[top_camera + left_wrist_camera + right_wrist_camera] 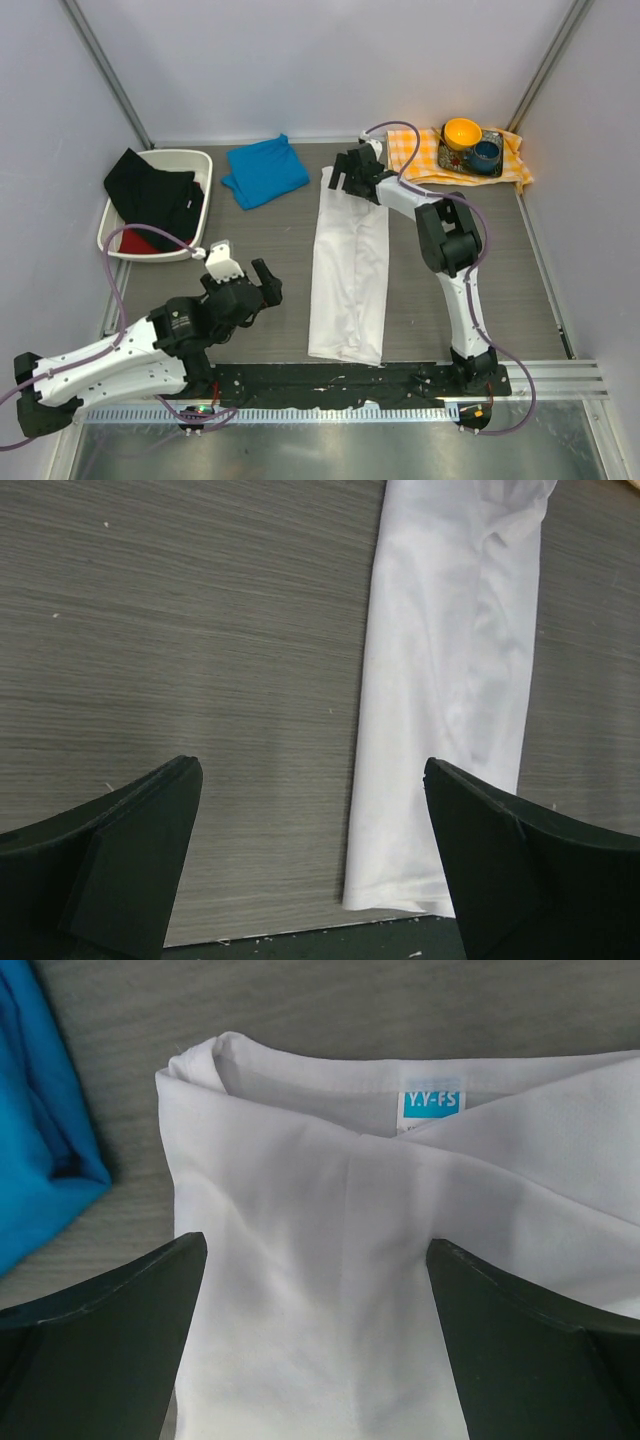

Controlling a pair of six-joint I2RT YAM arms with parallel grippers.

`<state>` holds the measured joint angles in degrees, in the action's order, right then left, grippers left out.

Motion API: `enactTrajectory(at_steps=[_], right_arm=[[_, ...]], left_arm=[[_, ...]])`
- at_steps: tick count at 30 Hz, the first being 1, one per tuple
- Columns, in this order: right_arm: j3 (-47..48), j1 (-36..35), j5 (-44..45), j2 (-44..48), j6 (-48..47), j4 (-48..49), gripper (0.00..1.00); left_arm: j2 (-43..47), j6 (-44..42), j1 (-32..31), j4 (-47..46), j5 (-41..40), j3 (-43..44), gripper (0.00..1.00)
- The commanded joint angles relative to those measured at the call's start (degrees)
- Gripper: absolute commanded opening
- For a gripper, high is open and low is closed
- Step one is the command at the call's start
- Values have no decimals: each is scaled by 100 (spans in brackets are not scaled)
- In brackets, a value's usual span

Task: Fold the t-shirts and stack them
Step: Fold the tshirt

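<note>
The white t-shirt [350,270] lies folded lengthwise in a long strip down the table's middle, collar end at the back. The blue t-shirt [265,170] is a folded square at the back, left of it. My right gripper [343,172] is open over the collar end. In the right wrist view its jaws [315,1250] straddle the white shirt [330,1210] below the neck label [430,1102], with the blue shirt [40,1140] at the left. My left gripper [245,272] is open and empty, left of the strip. The left wrist view [315,780] shows the shirt's hem end [450,680].
A white bin [180,154] with black and red clothes stands at the back left. An orange-and-white checked cloth [420,165] at the back right carries a tray with a yellow bowl [462,131] and a blue cup [487,155]. A black strip [300,380] runs along the front edge.
</note>
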<state>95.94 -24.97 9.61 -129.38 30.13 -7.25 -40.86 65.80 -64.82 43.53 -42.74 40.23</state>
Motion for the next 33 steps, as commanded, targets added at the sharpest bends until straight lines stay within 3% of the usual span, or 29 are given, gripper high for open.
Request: enactTrajectory(at_steps=[1, 6, 9, 11, 13, 17, 24, 29, 33], right_arm=[[995, -8, -301, -974, 63, -487, 99], [2242, 10, -310, -1660, 37, -1049, 99], [2281, 27, -109, -1591, -59, -1086, 99], [2053, 10, 153, -1065, -252, -1007, 100], [1272, -16, 453, -521, -376, -596, 100], [-310, -288, 1376, 1559, -780, -120, 100], [-3146, -535, 1984, 4206, -824, -514, 100], [-4239, -692, 1134, 5369, 185, -1516, 100], [-5179, -1623, 1562, 6266, 984, -2209, 99]], left_arm=[[-351, -348, 285, -265, -52, 55, 98], [-1010, -902, 1110, -1134, 906, -41, 98], [-1388, -1069, 1384, -1592, 1320, -68, 98], [-1556, -1148, 1393, -1900, 1504, -7, 98], [-1793, -1175, 1402, -2101, 1645, 64, 98], [-2013, -1079, 1402, -2375, 2023, -32, 97], [-2040, -814, 1314, -2744, 2419, -779, 98], [-1917, -631, 1182, -2780, 2797, -1192, 98], [-1908, -332, 849, -2823, 2771, -1394, 97]])
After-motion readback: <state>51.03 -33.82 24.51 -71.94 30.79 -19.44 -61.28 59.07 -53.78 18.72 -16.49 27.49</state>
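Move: Beneath the right hand lies the far part of the white t-shirt strip: its collar end is about 5 cm ahead, 2 cm to the right and 2 cm below. The blue t-shirt's middle lies some 20 cm left and 2 cm farther out, the orange checked cloth's about 25 cm right and 5 cm farther out. From the left hand, the white strip's near end is roughly 22 cm right, 12 cm back and 15 cm below. Pushing forward and a little left, the open right hand runs its fingers about 6 cm along the white t-shirt towards the collar end, then lifts away, drawing back nearly 30 cm and to the right, up, then slightly down. The left, open too, eases forward and back while sinking about 13 cm and going 5 cm right, towards the strip's near end. ##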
